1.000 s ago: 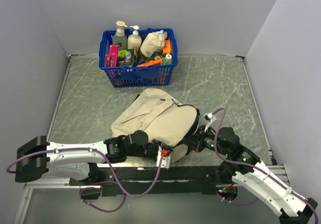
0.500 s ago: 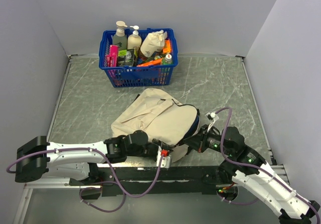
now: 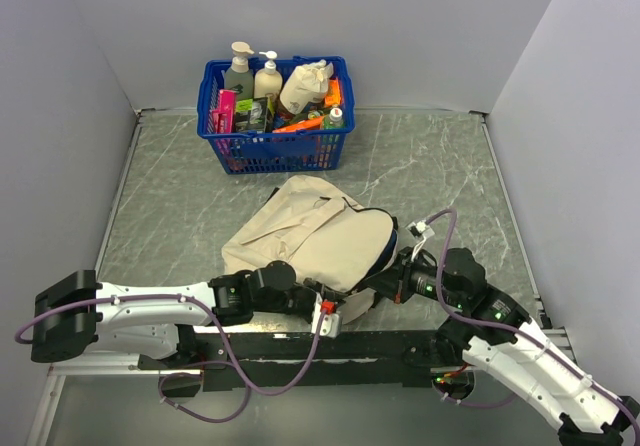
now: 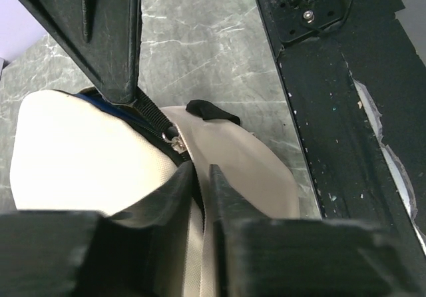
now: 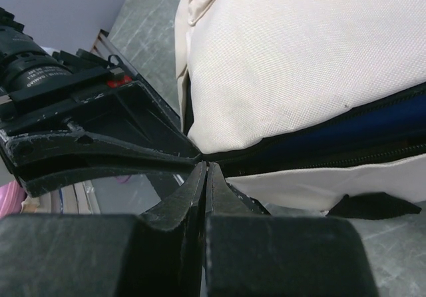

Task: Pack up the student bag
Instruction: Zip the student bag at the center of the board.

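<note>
The student bag (image 3: 310,231) is a beige fabric backpack lying flat in the middle of the table. Its black zipper (image 5: 333,156) is partly open and shows blue lining. My left gripper (image 3: 350,308) is at the bag's near edge, its jaws nearly closed on a strip of beige fabric (image 4: 201,169). My right gripper (image 3: 383,288) comes in from the right. Its fingers are shut, and their tips (image 5: 205,165) rest against the end of the zipper seam. The silver zipper pull (image 4: 174,140) lies free just beside the left gripper's fingers.
A blue plastic basket (image 3: 275,151) full of bottles and packets stands at the back, behind the bag. The dark mounting rail (image 3: 300,346) runs along the near edge under both wrists. Grey walls close in the left, back and right sides.
The right arm's wrist has shifted slightly right and towards the near edge, its tips staying at the bag. The left arm and the bag have hardly moved.
</note>
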Robot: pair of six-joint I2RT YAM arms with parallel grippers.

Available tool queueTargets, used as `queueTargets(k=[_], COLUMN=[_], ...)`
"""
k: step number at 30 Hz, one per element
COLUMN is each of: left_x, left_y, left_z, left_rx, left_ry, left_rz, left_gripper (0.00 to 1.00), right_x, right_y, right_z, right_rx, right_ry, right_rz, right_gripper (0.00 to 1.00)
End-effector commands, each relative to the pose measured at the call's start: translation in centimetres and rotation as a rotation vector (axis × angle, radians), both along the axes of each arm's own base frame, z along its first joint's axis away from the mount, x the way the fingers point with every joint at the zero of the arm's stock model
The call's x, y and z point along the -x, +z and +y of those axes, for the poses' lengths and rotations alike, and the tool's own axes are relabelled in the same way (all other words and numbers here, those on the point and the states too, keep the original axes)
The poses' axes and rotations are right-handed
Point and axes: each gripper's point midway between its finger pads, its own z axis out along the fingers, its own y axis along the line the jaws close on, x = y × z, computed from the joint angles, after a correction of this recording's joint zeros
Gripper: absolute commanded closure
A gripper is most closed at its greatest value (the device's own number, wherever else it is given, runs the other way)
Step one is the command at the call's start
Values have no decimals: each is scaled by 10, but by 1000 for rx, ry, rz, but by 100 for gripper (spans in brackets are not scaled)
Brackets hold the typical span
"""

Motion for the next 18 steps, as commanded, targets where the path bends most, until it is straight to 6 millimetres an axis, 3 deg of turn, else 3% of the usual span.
queueTargets(k=[1, 2, 10, 18], left_x=[8, 8, 9, 23], left_y=[-16, -17, -15, 3], left_z=[6, 6, 5, 3], left_rx=[-57, -60, -80, -119], left_ry=[-11, -8, -25, -132], left_rz=[50, 53, 43, 36], left_gripper=[88, 99, 99, 99], right_x=[-7, -6, -16, -58], right_y=[40, 41, 32, 27], right_z=[2, 1, -8, -40], right_rx=[-54, -52, 27, 251], right_ry=[-8, -8, -74, -315], right_rz=[-96, -98, -78, -69], right_gripper=[100, 100, 100, 100])
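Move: The right hand already holds the zip's black pull; the slider sits about 1 cm back, 1 cm left and 2 cm below it. The far end of the open zip lies some 12 cm ahead of the right hand and 5 cm to its right, a black strap end level with it, 4 cm right and well below. For the left hand, the bag's edge is already between its part-open fingers, the slider about 1 cm ahead and 2 cm right. Forward and to the right in about equal parts, roughly 2.5 cm, the shut right hand draws the zip pull away from the left fingers along the open zip, starting late and picking up speed, rolling its left side down and turning clockwise, about 10 degrees in all. Before that the left fingers close and pinch the bag's edge just behind the slider, and that hand then lifts by nearly 1 cm. ##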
